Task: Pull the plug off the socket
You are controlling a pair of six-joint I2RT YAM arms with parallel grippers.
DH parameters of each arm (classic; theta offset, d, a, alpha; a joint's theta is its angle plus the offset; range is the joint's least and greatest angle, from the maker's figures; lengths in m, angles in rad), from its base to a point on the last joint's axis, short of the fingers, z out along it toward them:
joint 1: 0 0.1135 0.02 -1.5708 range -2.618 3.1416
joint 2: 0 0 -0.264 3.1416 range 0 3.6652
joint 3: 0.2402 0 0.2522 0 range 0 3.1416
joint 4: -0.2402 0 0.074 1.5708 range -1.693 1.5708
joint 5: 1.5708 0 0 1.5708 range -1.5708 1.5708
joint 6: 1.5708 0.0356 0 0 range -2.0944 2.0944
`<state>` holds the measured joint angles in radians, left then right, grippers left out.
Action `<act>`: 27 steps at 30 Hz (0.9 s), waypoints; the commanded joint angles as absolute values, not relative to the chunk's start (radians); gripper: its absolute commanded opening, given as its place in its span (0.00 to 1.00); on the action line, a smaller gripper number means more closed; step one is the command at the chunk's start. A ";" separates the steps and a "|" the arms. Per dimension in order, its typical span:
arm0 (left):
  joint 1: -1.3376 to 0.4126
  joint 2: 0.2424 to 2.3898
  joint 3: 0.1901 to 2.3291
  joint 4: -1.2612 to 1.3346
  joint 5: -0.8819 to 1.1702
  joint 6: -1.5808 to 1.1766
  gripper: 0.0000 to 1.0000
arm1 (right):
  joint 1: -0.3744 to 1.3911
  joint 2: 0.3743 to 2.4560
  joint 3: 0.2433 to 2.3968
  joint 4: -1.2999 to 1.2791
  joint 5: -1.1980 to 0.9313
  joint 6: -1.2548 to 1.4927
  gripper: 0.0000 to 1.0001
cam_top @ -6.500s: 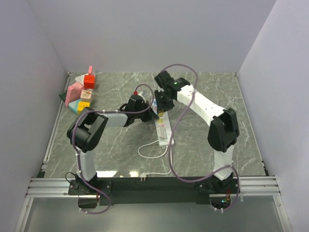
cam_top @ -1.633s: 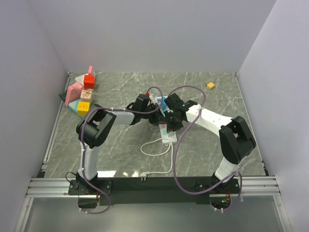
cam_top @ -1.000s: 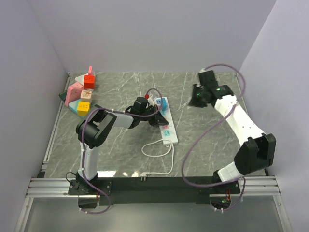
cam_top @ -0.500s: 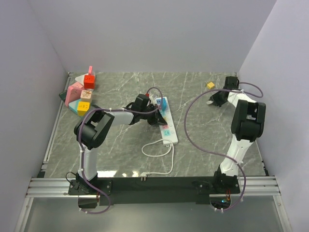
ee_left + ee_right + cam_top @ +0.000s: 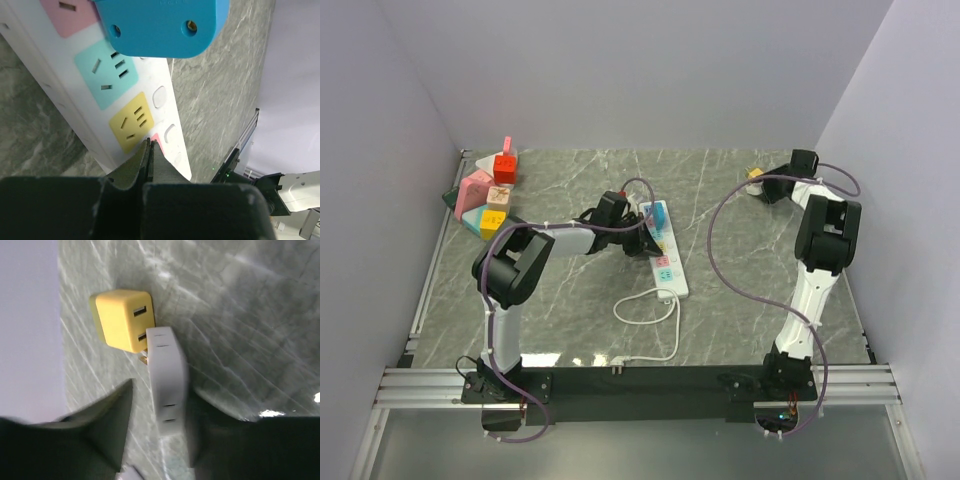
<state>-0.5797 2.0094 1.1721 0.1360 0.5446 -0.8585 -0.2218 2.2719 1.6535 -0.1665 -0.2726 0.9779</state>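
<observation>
The white socket strip [image 5: 663,262] with coloured outlets lies mid-table. A blue plug [image 5: 657,212] sits in its far end, and fills the top of the left wrist view [image 5: 160,25]. My left gripper [image 5: 638,222] is shut and empty, its tips [image 5: 150,142] down on the strip [image 5: 165,100]. My right gripper [image 5: 761,186] reaches into the far right corner. In the right wrist view its jaws [image 5: 162,390] stand apart around a white plug [image 5: 167,375] lying on the table. There is a gap at the left finger [image 5: 107,425]. The white plug's end touches a yellow plug [image 5: 122,320], also visible from above [image 5: 754,172].
Coloured toy blocks [image 5: 488,192] are stacked at the far left. The strip's white cable [image 5: 648,308] loops toward the near edge. Walls close in the table on the left, back and right; the right gripper is close to the right wall.
The right arm swung from mid-table to the far right corner and its jaws have parted off the white plug. The left gripper stayed shut on the strip.
</observation>
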 commanded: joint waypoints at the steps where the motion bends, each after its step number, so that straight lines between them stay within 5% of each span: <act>1: -0.574 2.017 1.213 0.112 0.538 -0.831 0.01 | -0.222 2.235 1.681 -0.138 -0.327 0.997 0.54; 4: -0.574 2.026 1.223 0.113 0.545 -0.830 0.01 | -0.222 2.172 1.648 -0.181 -0.333 0.980 0.73; 7: -0.572 2.022 1.224 0.112 0.545 -0.827 0.01 | -0.222 2.061 1.562 -0.210 -0.322 0.959 0.79; 16: -0.572 2.005 1.192 0.152 0.560 -0.841 0.01 | -0.131 1.789 1.419 -0.425 -0.264 0.781 0.79; 27: -0.566 1.957 1.103 0.228 0.548 -0.896 0.01 | 0.274 1.945 1.701 -0.667 -0.232 0.312 0.78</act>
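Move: The blue plug, still in the socket strip, is about 30 cm to the right gripper's left, 10 cm back and some 4 cm higher. The white plug is still between this gripper's fingers; the yellow plug lies 6 cm ahead and 2 cm left. The middle of the strip is 23 cm back and 28 cm left. From the left gripper, at the strip's left edge, the blue plug is about 11 cm straight ahead and slightly above. Finish opening the right gripper to let go of the white plug, draw back and lift clear, then swing it left towards the blue plug: about 20 cm left in all, 11 back and 10 up. Turn the hand some 45 degrees counter-clockwise on the way, fingers kept wide. Keep the left gripper still, its closed tips resting on the strip's left edge. ##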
